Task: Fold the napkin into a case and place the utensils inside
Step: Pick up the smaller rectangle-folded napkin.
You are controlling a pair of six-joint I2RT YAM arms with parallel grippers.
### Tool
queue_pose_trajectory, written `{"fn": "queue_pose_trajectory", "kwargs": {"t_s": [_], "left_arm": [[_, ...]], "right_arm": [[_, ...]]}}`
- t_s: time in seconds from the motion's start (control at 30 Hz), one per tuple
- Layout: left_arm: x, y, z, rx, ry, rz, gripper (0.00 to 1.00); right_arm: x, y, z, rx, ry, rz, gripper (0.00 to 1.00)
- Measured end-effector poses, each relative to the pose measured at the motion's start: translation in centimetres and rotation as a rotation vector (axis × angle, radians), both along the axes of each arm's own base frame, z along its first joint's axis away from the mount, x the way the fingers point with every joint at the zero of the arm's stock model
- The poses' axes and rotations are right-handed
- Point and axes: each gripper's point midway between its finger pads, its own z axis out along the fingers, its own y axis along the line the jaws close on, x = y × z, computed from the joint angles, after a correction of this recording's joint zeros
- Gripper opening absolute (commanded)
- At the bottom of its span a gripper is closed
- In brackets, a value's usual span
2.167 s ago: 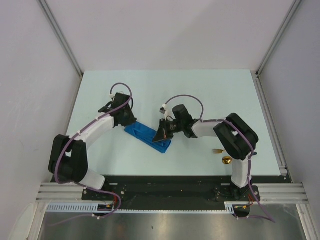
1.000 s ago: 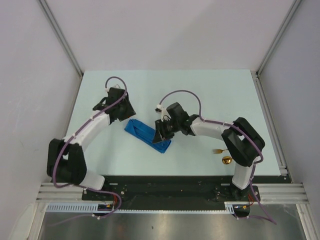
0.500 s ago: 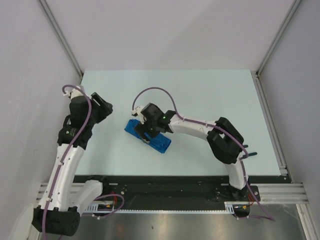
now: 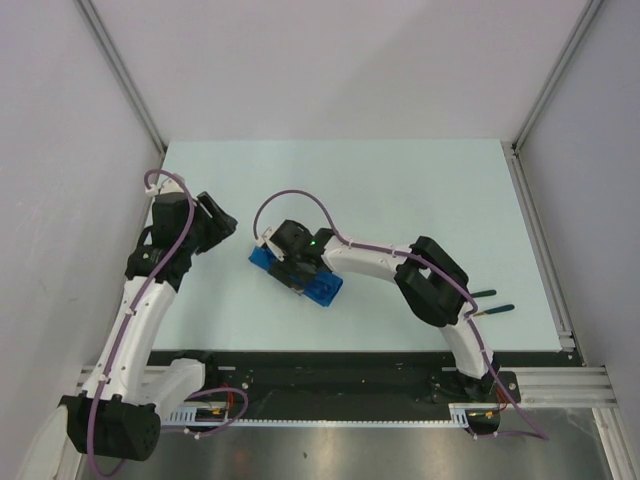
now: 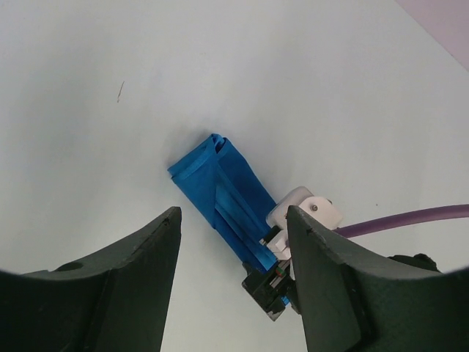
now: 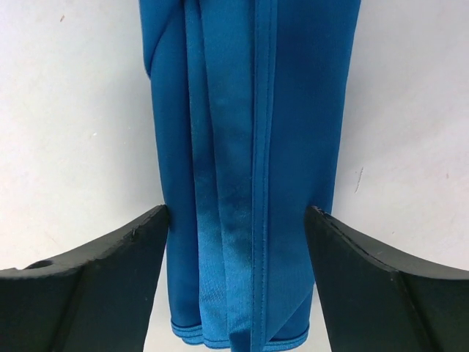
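The napkin (image 4: 322, 287) lies folded into a narrow blue oblong case, slanting across the table's near middle. My right gripper (image 4: 288, 264) hovers over its middle. In the right wrist view its open fingers (image 6: 110, 271) straddle the cloth (image 6: 249, 132) without pinching it. My left gripper (image 4: 226, 226) hangs open to the left of the napkin, apart from it. In the left wrist view the napkin (image 5: 220, 187) shows between and beyond its fingertips. Two dark utensil handles (image 4: 483, 294) poke out from behind the right arm's elbow. Their heads are hidden.
The pale table (image 4: 400, 190) is walled by grey panels left and right. A metal rail (image 4: 540, 230) runs along its right edge. The right arm (image 4: 430, 280) stretches low across the near middle of the table, and its purple cable (image 5: 410, 218) shows in the left wrist view.
Both grippers have opened. The left arm pulled back to the left. The right gripper turned above the folded cloth, and its elbow uncovered the utensil handles.
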Motion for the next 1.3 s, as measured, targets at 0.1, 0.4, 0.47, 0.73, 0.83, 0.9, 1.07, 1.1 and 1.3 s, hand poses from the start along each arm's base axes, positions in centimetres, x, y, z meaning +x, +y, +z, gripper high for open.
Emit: {"fn": "queue_pose_trajectory", "kwargs": {"t_s": [0.1, 0.4, 0.47, 0.73, 0.83, 0.9, 1.07, 1.1, 1.3], "left_arm": [[0.0, -0.2, 0.0, -0.006, 0.000, -0.008, 0.64], [-0.1, -0.6, 0.1, -0.019, 0.002, -0.030, 0.64], [-0.1, -0.6, 0.1, -0.020, 0.002, -0.031, 0.64], [-0.2, -0.7, 0.0, -0.017, 0.002, -0.036, 0.64], [-0.2, -0.7, 0.0, -0.017, 0.003, -0.036, 0.64], [-0.2, -0.7, -0.1, -0.017, 0.005, -0.037, 0.64], [-0.2, -0.7, -0.2, -0.017, 0.006, -0.037, 0.64], [-0.2, -0.7, -0.2, -0.017, 0.006, -0.037, 0.64], [-0.2, -0.6, -0.1, -0.017, 0.005, -0.037, 0.64]], "right_arm": [[-0.5, 0.1, 0.1, -0.022, -0.016, 0.011, 0.76], [-0.8, 1.7, 1.0, -0.014, -0.050, 0.036, 0.64], [-0.7, 1.5, 0.6, -0.021, -0.044, 0.031, 0.63], [-0.1, 0.9, -0.5, -0.034, -0.022, 0.016, 0.55], [-0.3, 1.0, -0.7, -0.031, -0.012, 0.021, 0.52], [-0.4, 1.1, -0.8, -0.027, -0.007, 0.025, 0.45], [-0.8, 1.4, -1.0, -0.020, 0.006, 0.038, 0.30], [-0.8, 1.5, -1.0, -0.020, 0.005, 0.041, 0.29], [-0.9, 1.7, -1.0, -0.020, -0.004, 0.040, 0.17]]}}
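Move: The smaller rectangle-folded napkin lies right under the right hand, its middle about 2 cm ahead, 3 cm to the left and 3 cm below. The nearest utensil handle is some 40 cm to the right of that hand and 4 cm nearer the base. From the left hand, held high, the napkin's middle is level ahead, roughly 16 cm to the right and 21 cm below. The right hand shifts about 2 cm left, sinks about 1 cm and closes its fingers, pinching the napkin's folds. ##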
